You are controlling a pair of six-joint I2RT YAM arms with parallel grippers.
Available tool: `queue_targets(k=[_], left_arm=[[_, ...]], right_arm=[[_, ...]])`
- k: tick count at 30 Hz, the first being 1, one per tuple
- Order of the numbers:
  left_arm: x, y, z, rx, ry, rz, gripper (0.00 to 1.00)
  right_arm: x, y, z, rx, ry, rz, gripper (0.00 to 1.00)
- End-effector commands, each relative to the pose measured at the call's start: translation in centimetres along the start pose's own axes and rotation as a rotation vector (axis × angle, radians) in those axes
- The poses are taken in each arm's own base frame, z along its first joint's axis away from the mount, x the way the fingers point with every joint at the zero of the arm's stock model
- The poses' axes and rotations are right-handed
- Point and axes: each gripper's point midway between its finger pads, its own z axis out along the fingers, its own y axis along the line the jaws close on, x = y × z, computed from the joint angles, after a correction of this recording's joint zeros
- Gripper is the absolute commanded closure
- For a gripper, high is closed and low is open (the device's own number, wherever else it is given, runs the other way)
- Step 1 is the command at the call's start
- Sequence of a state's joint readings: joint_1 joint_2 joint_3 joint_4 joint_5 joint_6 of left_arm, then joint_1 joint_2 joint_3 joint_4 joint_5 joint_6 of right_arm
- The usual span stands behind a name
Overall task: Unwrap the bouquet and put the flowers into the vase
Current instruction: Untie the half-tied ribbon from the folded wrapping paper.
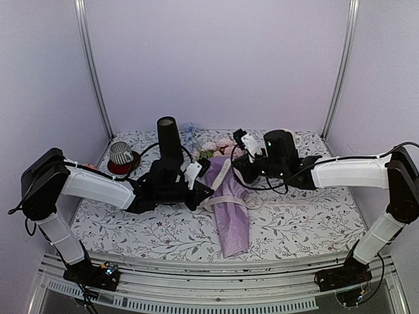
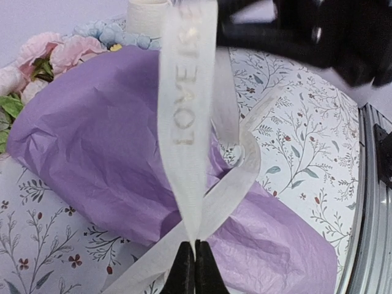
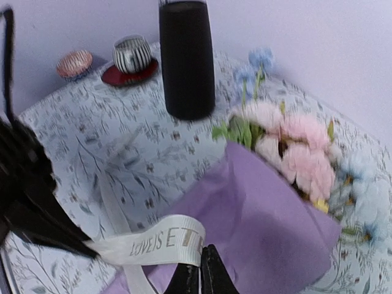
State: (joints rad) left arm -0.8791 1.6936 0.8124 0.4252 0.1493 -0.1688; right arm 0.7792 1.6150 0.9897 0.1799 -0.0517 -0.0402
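Observation:
The bouquet lies on the table, its lilac paper cone (image 1: pixel 230 212) pointing toward the near edge and its flowers (image 1: pixel 213 147) toward the back. Pink roses (image 3: pixel 297 150) and pale blue blooms sit at the cone's mouth. A cream ribbon (image 2: pixel 187 110) with gold lettering stretches taut above the paper (image 2: pixel 104 159). My left gripper (image 2: pixel 195 260) is shut on one part of the ribbon; my right gripper (image 3: pixel 200 269) is letting go of a folded part of the ribbon (image 3: pixel 165 244). Both grippers (image 1: pixel 203 188) (image 1: pixel 233 165) flank the cone's upper half. The black vase (image 1: pixel 169 137) stands upright behind the left gripper.
A striped grey cup (image 3: pixel 133 54) rests on a red saucer (image 3: pixel 125 76) at the back left, with a small pink bowl (image 3: pixel 75 63) beside it. A pale mug (image 2: pixel 147 15) shows behind the flowers. Looser ribbon (image 1: pixel 262 203) trails right of the cone. Purple walls enclose the floral tablecloth (image 1: pixel 308 222).

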Motion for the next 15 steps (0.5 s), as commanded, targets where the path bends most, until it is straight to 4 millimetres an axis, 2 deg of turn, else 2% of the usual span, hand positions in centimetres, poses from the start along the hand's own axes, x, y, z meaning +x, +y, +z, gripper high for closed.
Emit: queue_targets(k=[1,3,5,7,9,11,15], left_arm=[[-0.2,-0.5,0.4,0.016,0.008,-0.007,1.00],[0.0,-0.4,0.5,0.013,0.014,-0.008,1.00],[0.0,-0.3,0.5,0.006,0.016,-0.007,1.00],[0.0,-0.1,0.5,-0.004,0.021,-0.008,1.00],[0.1,0.2,0.5,-0.022,0.027,-0.009,1.00],[0.3,0.5,0.6,-0.039,0.036,-0.014,1.00],[0.6,0.9,0.9,-0.059,0.053,-0.025,1.00]], right_arm=[[-6.9,2.6,-0.4,-0.124,-0.105,-0.017,0.90],[-8.4,2.9,0.3,-0.107,-0.108,-0.034,0.83],[-8.5,1.3,1.3,0.010,-0.077,-0.043,0.76],[-7.5,-0.9,2.0,0.136,-0.025,-0.021,0.74],[-6.6,-2.1,2.0,0.210,0.006,-0.021,0.73],[-5.7,-2.6,1.5,0.237,0.022,-0.023,0.69],[-3.5,-2.3,-0.3,0.218,0.043,-0.021,0.60]])
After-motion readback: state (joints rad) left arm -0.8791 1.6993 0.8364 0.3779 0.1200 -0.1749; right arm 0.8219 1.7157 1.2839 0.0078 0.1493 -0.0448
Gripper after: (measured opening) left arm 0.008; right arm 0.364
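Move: The ribbon strip is already stretched between both shut grippers. From the right hand, the ribbon band around the wrapping paper lies about 13 cm below, some 4 cm back and 1 cm left. The pink flowers are about 14 cm ahead, 4 cm left and 11 cm below; the black vase is roughly 13 cm ahead, 21 cm left and 7 cm lower. From the left hand, that band is about 2 cm ahead, 6 cm right and 7 cm below. The ribbon strip leaves the right fingers as they open to about a third, while the left fingers stay shut on the ribbon, almost still. The right hand shoots up some 10 cm from the paper, also drifting left and forward, then sinks about 5 cm, still edging forward over the bouquet and easing back right. ##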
